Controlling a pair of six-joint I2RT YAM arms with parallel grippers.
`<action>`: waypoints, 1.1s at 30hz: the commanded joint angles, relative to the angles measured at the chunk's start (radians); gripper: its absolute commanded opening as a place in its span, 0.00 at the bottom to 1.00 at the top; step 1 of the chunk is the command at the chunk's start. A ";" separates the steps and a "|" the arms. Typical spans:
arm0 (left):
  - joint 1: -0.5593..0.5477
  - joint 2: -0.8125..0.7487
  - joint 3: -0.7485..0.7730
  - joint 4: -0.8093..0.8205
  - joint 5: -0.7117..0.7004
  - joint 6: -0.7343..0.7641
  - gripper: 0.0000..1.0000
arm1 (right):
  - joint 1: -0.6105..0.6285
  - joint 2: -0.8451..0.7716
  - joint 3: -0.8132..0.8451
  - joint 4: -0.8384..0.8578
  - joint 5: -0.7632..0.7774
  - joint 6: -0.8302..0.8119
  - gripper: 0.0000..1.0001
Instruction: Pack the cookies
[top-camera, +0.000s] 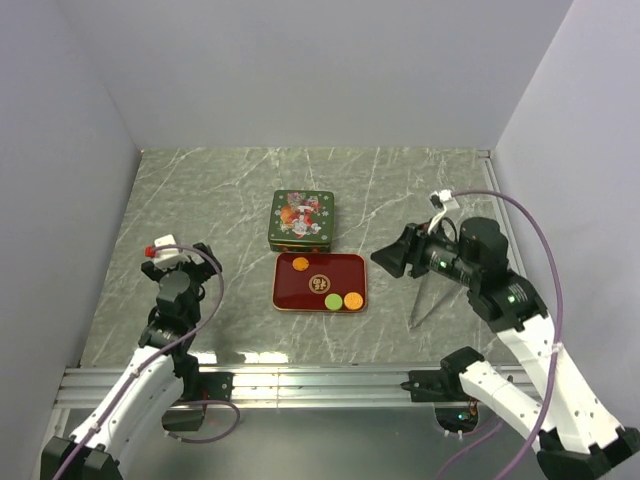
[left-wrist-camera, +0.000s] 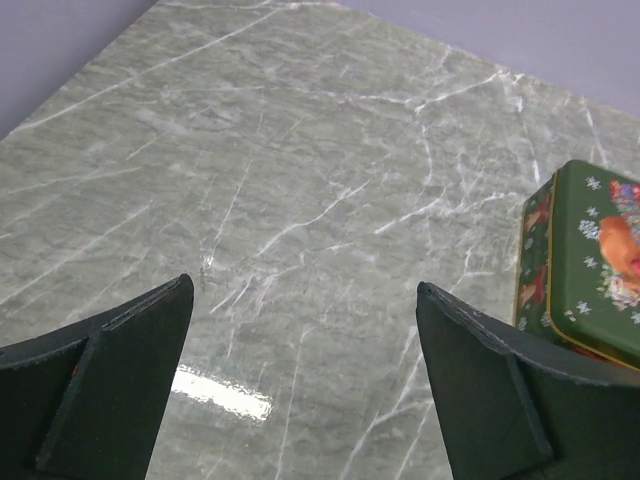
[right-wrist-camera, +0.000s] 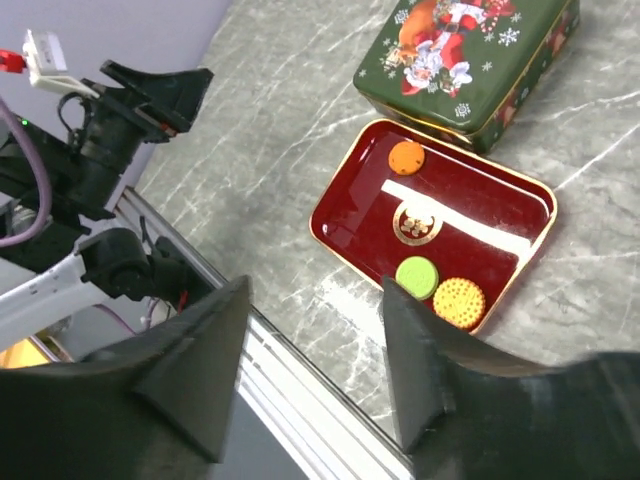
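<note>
Three cookies lie in the red tray (top-camera: 345, 266): an orange one (top-camera: 300, 264) at its far left, a light green one (top-camera: 333, 300) and a dotted orange-tan one (top-camera: 351, 299) at its near right. The right wrist view shows the orange cookie (right-wrist-camera: 406, 157), the green cookie (right-wrist-camera: 417, 276) and the dotted cookie (right-wrist-camera: 459, 301) in the tray (right-wrist-camera: 340, 215). My right gripper (top-camera: 386, 258) (right-wrist-camera: 315, 290) hangs open and empty, just right of the tray. My left gripper (top-camera: 205, 258) (left-wrist-camera: 305, 290) stands wide open over bare table, left of the tray.
A green Christmas tin (top-camera: 301, 220) (left-wrist-camera: 590, 260) (right-wrist-camera: 470, 60) sits directly behind the tray. A gold round emblem (right-wrist-camera: 417, 224) is printed at the tray's middle. The metal rail (top-camera: 300, 382) runs along the near table edge. Grey walls close three sides.
</note>
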 joint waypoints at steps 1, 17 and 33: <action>0.004 0.030 -0.041 0.208 -0.024 0.027 0.99 | 0.006 -0.090 -0.021 0.080 0.065 -0.030 0.67; 0.039 0.622 -0.014 0.801 -0.028 0.112 0.99 | 0.007 -0.312 -0.334 0.255 0.363 -0.135 0.97; 0.177 0.883 0.075 0.958 0.244 0.196 0.99 | -0.019 -0.067 -0.632 0.802 0.742 -0.357 0.99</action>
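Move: Both grippers are empty. The closed green tin lies about 28 cm to the left hand's right, 11 cm farther out and 11 cm lower. From the right hand, that tin is some 19 cm ahead, 17 cm to the left and 25 cm below; the red tray with its leftover cookies is about 5 cm ahead and 12 cm left, and a thin V-shaped tool about 3 cm ahead and 14 cm right, both on the table about 28 cm below. Swing the empty right gripper clear of the packing area: lift it a touch as it starts to the right, then bring it down and forward, ending about 13 cm lower, turning it some 30 degrees clockwise and opening the fingers fully. Meanwhile, send the wide-open left gripper forward about 9 cm and down 5 over bare table left of the tin, touching nothing. ##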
